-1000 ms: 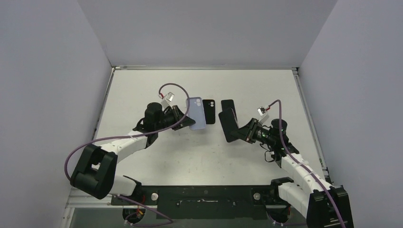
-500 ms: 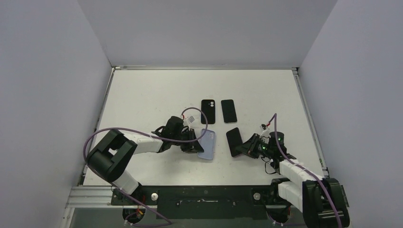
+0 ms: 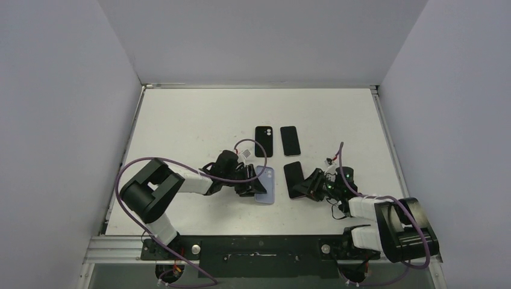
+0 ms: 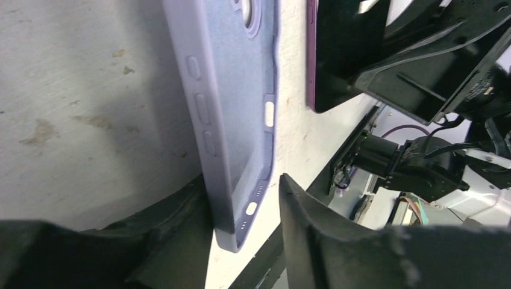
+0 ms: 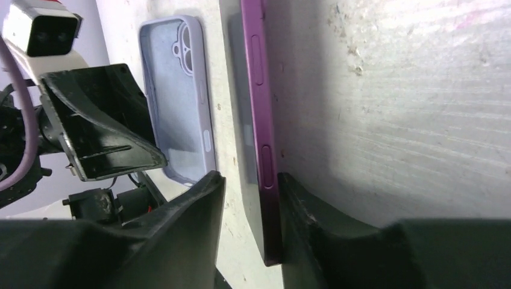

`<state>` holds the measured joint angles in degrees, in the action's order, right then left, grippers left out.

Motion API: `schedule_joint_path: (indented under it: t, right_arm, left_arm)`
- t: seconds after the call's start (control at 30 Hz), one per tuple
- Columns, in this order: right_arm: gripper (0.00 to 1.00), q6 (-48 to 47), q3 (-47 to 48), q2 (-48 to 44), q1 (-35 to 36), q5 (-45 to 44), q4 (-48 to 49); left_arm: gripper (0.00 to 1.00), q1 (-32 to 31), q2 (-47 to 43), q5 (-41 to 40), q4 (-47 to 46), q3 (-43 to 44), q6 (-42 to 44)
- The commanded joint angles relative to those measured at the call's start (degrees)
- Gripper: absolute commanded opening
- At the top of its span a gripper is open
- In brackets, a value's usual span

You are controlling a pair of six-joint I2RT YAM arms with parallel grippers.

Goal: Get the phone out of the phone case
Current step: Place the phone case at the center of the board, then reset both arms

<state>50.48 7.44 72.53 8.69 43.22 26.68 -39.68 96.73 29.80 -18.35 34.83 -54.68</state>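
Note:
The lilac phone case (image 3: 264, 183) lies flat on the table with its hollow side up, empty. My left gripper (image 3: 248, 183) straddles its near end. In the left wrist view the case (image 4: 229, 120) rests against one finger, with a gap to the other, so the gripper (image 4: 242, 180) is open. The phone (image 3: 293, 179), dark-faced with a purple edge, lies just right of the case. My right gripper (image 3: 310, 186) is at its near end. The right wrist view has the phone (image 5: 262, 120) touching one finger and apart from the other, so that gripper (image 5: 248, 177) is open.
A black phone case with a camera cut-out (image 3: 264, 141) and a black phone (image 3: 290, 140) lie side by side further back. The two grippers face each other closely across the lilac case and phone. White walls bound the table on three sides.
Both arms came down and drew toward the near edge. The case and the phone were set on the table, and both grippers opened and let go of them.

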Motion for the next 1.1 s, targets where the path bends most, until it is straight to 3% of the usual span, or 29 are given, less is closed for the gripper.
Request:
schedule_joint_path:
  t: [0.0,0.1,0.27,0.3,0.33,0.37,0.47,0.67,0.83,0.97,1.07]
  right_arm:
    - [0.46,-1.63,2.13,-0.23,0.85,-2.00,-0.28]
    - [0.61,-5.88,3.71,-2.28,1.10,-2.85,-6.80]
    - [0.78,-12.49,5.93,-7.80,1.00,-7.70,-20.45]
    - [0.83,-13.49,6.45,-8.86,0.91,-9.00,-23.02]
    - [0.98,-14.38,6.96,-10.14,0.82,-10.25,-25.18]
    - [1.00,-15.22,7.42,-11.27,0.81,-11.28,-28.38]
    - [1.00,-17.44,8.83,-14.14,0.47,-14.03,-33.63]
    - [1.00,-22.54,14.93,-19.50,-0.16,-20.69,-44.42]
    - [1.00,-24.75,23.75,-23.83,-0.52,-29.53,-50.61]
    - [1.00,-27.59,31.23,-25.76,-0.86,-34.36,-54.27]
    - [1.00,-30.90,37.89,-27.99,-0.90,-40.72,-57.44]
  left_arm:
    - [0.46,-0.23,-0.09,-3.10,-1.24,-0.18,-0.71]
    - [0.63,-0.22,-1.56,-5.19,1.63,-0.20,0.34]
    - [0.74,0.07,-3.88,-9.10,7.65,0.40,3.01]
    - [0.75,0.24,-4.47,-9.93,8.64,0.41,3.46]
    - [0.77,0.47,-5.05,-10.75,9.79,0.35,3.82]
    - [0.81,0.73,-5.79,-11.72,10.76,0.18,4.07]
    - [0.92,2.12,-8.08,-12.59,12.18,-0.67,4.85]
    - [0.94,6.49,-15.18,-14.89,18.16,-1.70,7.23]
    - [0.94,14.49,-26.35,-18.38,28.49,-0.19,11.93]
    - [0.95,24.66,-35.89,-21.93,38.21,6.77,18.55]
    - [0.97,26.66,-39.59,-30.44,47.13,16.18,24.56]
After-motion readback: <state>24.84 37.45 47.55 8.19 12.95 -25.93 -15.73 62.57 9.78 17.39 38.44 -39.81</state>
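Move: The lavender phone case sits right at the left hand, its middle about 2 cm ahead, 2 cm to the right and 2 cm below, its near-left edge between the loosening fingers. Some 17 cm ahead of that hand and 1 cm to its right lies the black case; the purple-edged phone is 12 cm to its right and 3 cm ahead. From the right hand, that phone's middle is about 3 cm ahead, 3 left and 3 below, the lavender case 14 cm left and 1 ahead, and the black phone 17 cm ahead and 5 left. The lavender case and the purple-edged phone are let go, the fingers of both hands opening wide around their edges as the hands ease up a centimetre or two. The left hand then sweeps about 18 cm left, rising and reaching forward away from the case while turning counter-clockwise; the right climbs about 12 cm from the phone, also going right and forward, rolling its left side down. ##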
